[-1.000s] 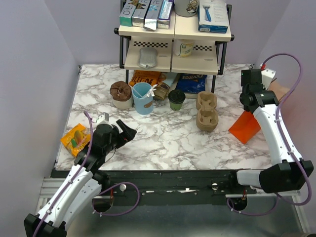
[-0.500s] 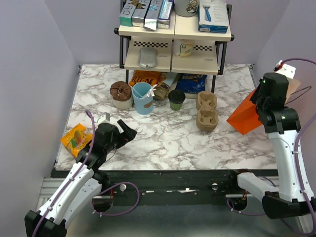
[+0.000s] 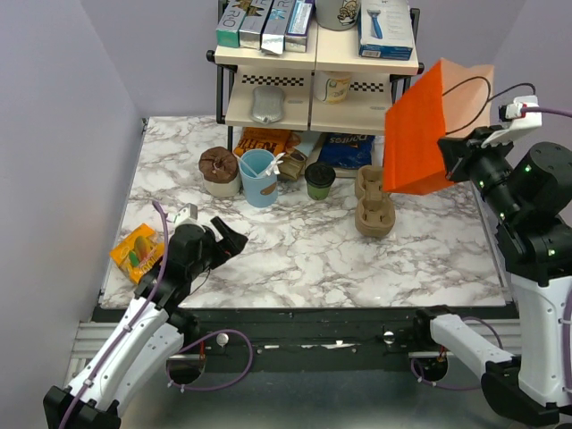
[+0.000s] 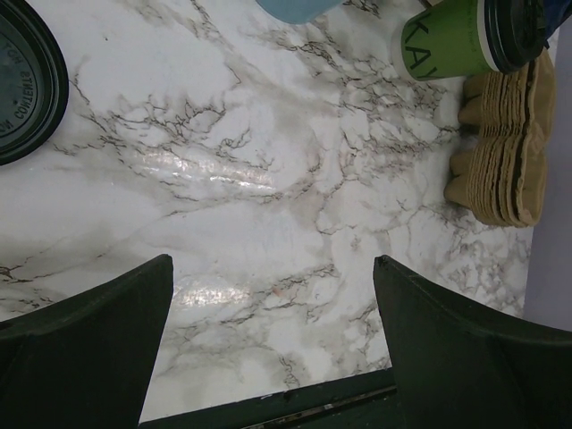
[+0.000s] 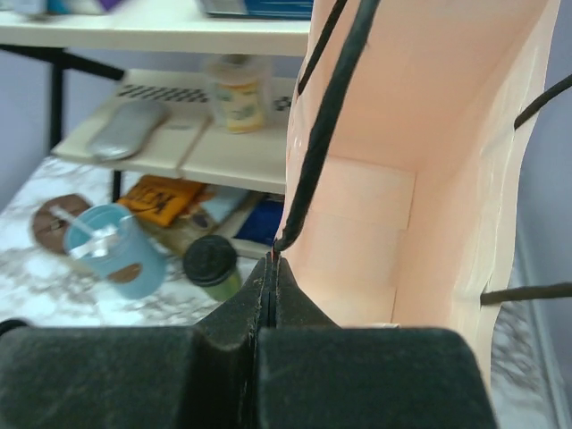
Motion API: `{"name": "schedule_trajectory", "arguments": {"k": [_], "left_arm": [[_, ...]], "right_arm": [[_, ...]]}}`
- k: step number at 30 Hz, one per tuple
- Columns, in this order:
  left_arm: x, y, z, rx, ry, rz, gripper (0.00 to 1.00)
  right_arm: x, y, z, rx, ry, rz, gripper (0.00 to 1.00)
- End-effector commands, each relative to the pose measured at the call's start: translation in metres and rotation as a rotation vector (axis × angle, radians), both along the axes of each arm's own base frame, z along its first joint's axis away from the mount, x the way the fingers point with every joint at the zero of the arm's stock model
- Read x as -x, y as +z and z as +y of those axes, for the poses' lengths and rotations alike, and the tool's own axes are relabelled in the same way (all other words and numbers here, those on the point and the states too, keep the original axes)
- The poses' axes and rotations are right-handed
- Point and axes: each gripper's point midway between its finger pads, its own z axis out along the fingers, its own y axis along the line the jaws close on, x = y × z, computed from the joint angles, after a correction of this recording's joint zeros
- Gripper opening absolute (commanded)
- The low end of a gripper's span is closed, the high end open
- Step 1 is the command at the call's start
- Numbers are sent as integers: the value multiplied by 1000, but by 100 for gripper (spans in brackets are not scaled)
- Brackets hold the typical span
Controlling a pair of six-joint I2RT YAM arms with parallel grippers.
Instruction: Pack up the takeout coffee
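Observation:
The takeout coffee (image 3: 320, 179), a green cup with a black lid, stands on the marble table in front of the shelf rack; it also shows in the left wrist view (image 4: 456, 37) and the right wrist view (image 5: 213, 264). My right gripper (image 3: 453, 150) is shut on the rim of an orange paper bag (image 3: 427, 125) beside its black cord handle, holding it high above the table's right side, its mouth towards the wrist camera (image 5: 402, 134). My left gripper (image 3: 231, 241) hovers open over bare marble at the front left, nothing between its fingers (image 4: 98, 331).
Stacked brown pulp cup carriers (image 3: 374, 201) lie just right of the coffee. A light blue cup with a stirrer (image 3: 259, 179) and a brown-lidded cup (image 3: 219, 170) stand to its left. A yellow snack packet (image 3: 136, 250) lies at the left edge. The shelf rack (image 3: 317, 98) lines the back.
The right arm has lifted the orange bag off the table's right side, raising it and swinging it left and up. The left arm has not moved.

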Motion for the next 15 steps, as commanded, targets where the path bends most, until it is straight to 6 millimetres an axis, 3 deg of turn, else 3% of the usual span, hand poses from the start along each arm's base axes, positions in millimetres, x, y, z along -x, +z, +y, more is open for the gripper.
{"name": "schedule_trajectory", "arguments": {"k": [1,5,6,9,13,15], "left_arm": [[1,11,5,-11,15,-18,99],[2,15,5,-10,13,-24,99],[3,14,5,-13,13,-17,99],[4,17,6,-14,10,-17,99],[7,23,7,-8,10,-33,99],[8,27,8,-9,12,-37,99]], "right_arm": [[28,26,48,26,299,-86,1],[59,26,77,44,517,-142,1],[75,28,93,49,643,-168,1],[96,21,110,75,803,-192,1],[98,2,124,111,869,-167,1],[102,-10,140,133,921,-130,1]]}}
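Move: The paper bag hangs from the right hand's closed fingers, high over the right side; the open table it is heading for lies some 29 cm to the left, 5 cm back and 46 cm below. The coffee cup is about 22 cm left and 15 cm ahead of that hand, the cardboard carriers 7 cm left and 9 cm ahead, both roughly 40 cm lower. From the idle left hand, that open spot lies about 15 cm right, 1 cm ahead and 13 cm down. The paper bag, still pinched at its rim by the right fingers, is swung left and back at a nearly constant height, 11 cm left and 9 cm towards the base, in over the open middle of the table. As it travels, the right wrist turns about 45 degrees counter-clockwise, the fingers staying shut on the rim. ##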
